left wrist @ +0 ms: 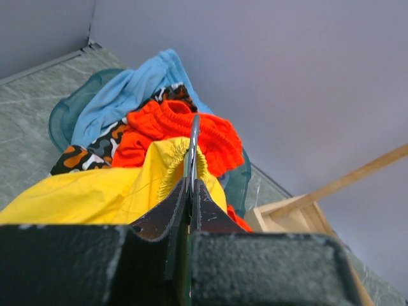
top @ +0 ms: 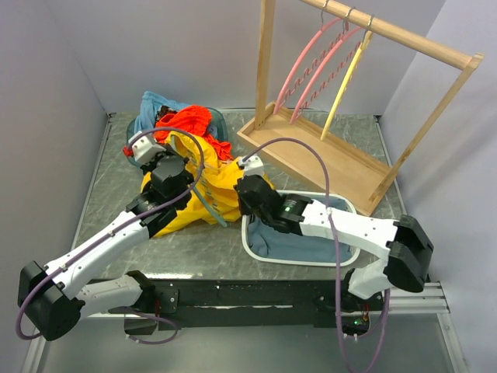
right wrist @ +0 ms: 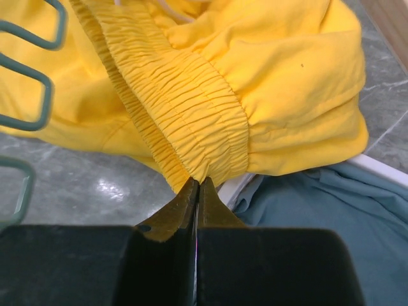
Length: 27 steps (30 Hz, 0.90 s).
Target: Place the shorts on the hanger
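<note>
The yellow shorts (top: 213,183) hang over the table in front of a clothes pile. My left gripper (top: 180,165) is shut on the thin metal hook (left wrist: 192,137) of the teal-green hanger (top: 210,211), right against the shorts' gathered waistband (left wrist: 175,169). The hanger's wavy bar (right wrist: 25,95) lies over the yellow fabric. My right gripper (top: 247,194) is shut on the elastic waistband (right wrist: 191,127) at the shorts' right edge, by the tray's rim.
A white tray (top: 295,264) with a blue-grey cloth (top: 287,242) sits under my right arm. A teal bin (left wrist: 60,118) behind holds an orange-red garment (top: 190,120) and a blue cloth (top: 155,103). A wooden rack (top: 349,159) at back right carries pink hangers (top: 311,70) and a yellow hanger (top: 345,81).
</note>
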### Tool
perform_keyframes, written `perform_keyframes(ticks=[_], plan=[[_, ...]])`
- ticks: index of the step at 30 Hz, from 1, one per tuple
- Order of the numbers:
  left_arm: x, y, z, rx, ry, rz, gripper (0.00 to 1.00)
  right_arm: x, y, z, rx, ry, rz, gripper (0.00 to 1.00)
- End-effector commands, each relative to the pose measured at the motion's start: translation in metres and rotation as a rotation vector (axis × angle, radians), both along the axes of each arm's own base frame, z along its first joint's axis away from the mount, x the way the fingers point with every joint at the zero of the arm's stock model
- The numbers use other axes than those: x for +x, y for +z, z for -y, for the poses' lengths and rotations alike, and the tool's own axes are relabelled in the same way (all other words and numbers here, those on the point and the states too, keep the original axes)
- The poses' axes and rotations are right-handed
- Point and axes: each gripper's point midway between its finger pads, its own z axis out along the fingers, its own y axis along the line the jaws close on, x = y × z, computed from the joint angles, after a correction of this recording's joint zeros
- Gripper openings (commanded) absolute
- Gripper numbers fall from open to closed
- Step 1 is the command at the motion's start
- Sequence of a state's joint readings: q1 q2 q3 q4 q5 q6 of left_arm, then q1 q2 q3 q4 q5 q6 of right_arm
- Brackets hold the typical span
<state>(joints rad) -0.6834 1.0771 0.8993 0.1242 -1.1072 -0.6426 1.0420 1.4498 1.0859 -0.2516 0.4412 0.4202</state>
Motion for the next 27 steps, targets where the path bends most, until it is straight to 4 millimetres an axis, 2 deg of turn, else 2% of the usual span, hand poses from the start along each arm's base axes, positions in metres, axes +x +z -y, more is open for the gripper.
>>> perform_keyframes(ticks=[1, 5, 7, 11, 14, 19, 27], plan=[[-0.009, 0.049, -0.019, -0.120, 0.100, 0.182, 0.01, -0.012, 0.071, -0.001, 0.148, 0.028, 0.022, 0.00], [-0.008, 0.057, -0.019, -0.126, 0.107, 0.214, 0.01, -0.021, 0.087, 0.001, 0.207, 0.044, -0.004, 0.00], [-0.009, 0.060, -0.021, -0.136, 0.113, 0.232, 0.01, -0.019, 0.090, 0.008, 0.221, 0.034, -0.030, 0.00], [-0.007, 0.062, -0.022, -0.130, 0.137, 0.236, 0.01, -0.036, 0.105, 0.000, 0.306, 0.118, -0.082, 0.00], [-0.010, 0.066, -0.025, -0.139, 0.141, 0.262, 0.01, -0.032, 0.108, 0.008, 0.321, 0.083, -0.090, 0.00], [-0.014, 0.066, -0.028, -0.146, 0.135, 0.272, 0.01, -0.012, 0.098, 0.023, 0.350, 0.040, -0.140, 0.00], [-0.023, 0.059, -0.034, -0.152, 0.121, 0.257, 0.01, 0.008, 0.073, 0.028, 0.341, 0.007, -0.179, 0.00]])
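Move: From the right gripper, already pinching the yellow shorts' waistband, the green hanger's free end is roughly 5 cm left, 5 cm back and slightly above. The white basket's middle is some 17 cm right, 7 cm back and 15 cm below. From the left gripper, which holds the hanger by its neck, the pinched waistband lies about 17 cm right, 9 cm back and 15 cm lower; the red shorts are 12 cm straight ahead, 25 cm down. Keep the right gripper shut on the waistband and haul it up about 7 cm, easing slightly back; then swing right and forward, away from the hanger's free end, while rolling the wrist so its left side rises. Meanwhile keep the hanger's neck in the left gripper, tip its fingers upward some 10 degrees and carry it up about 4 cm and to the left. ##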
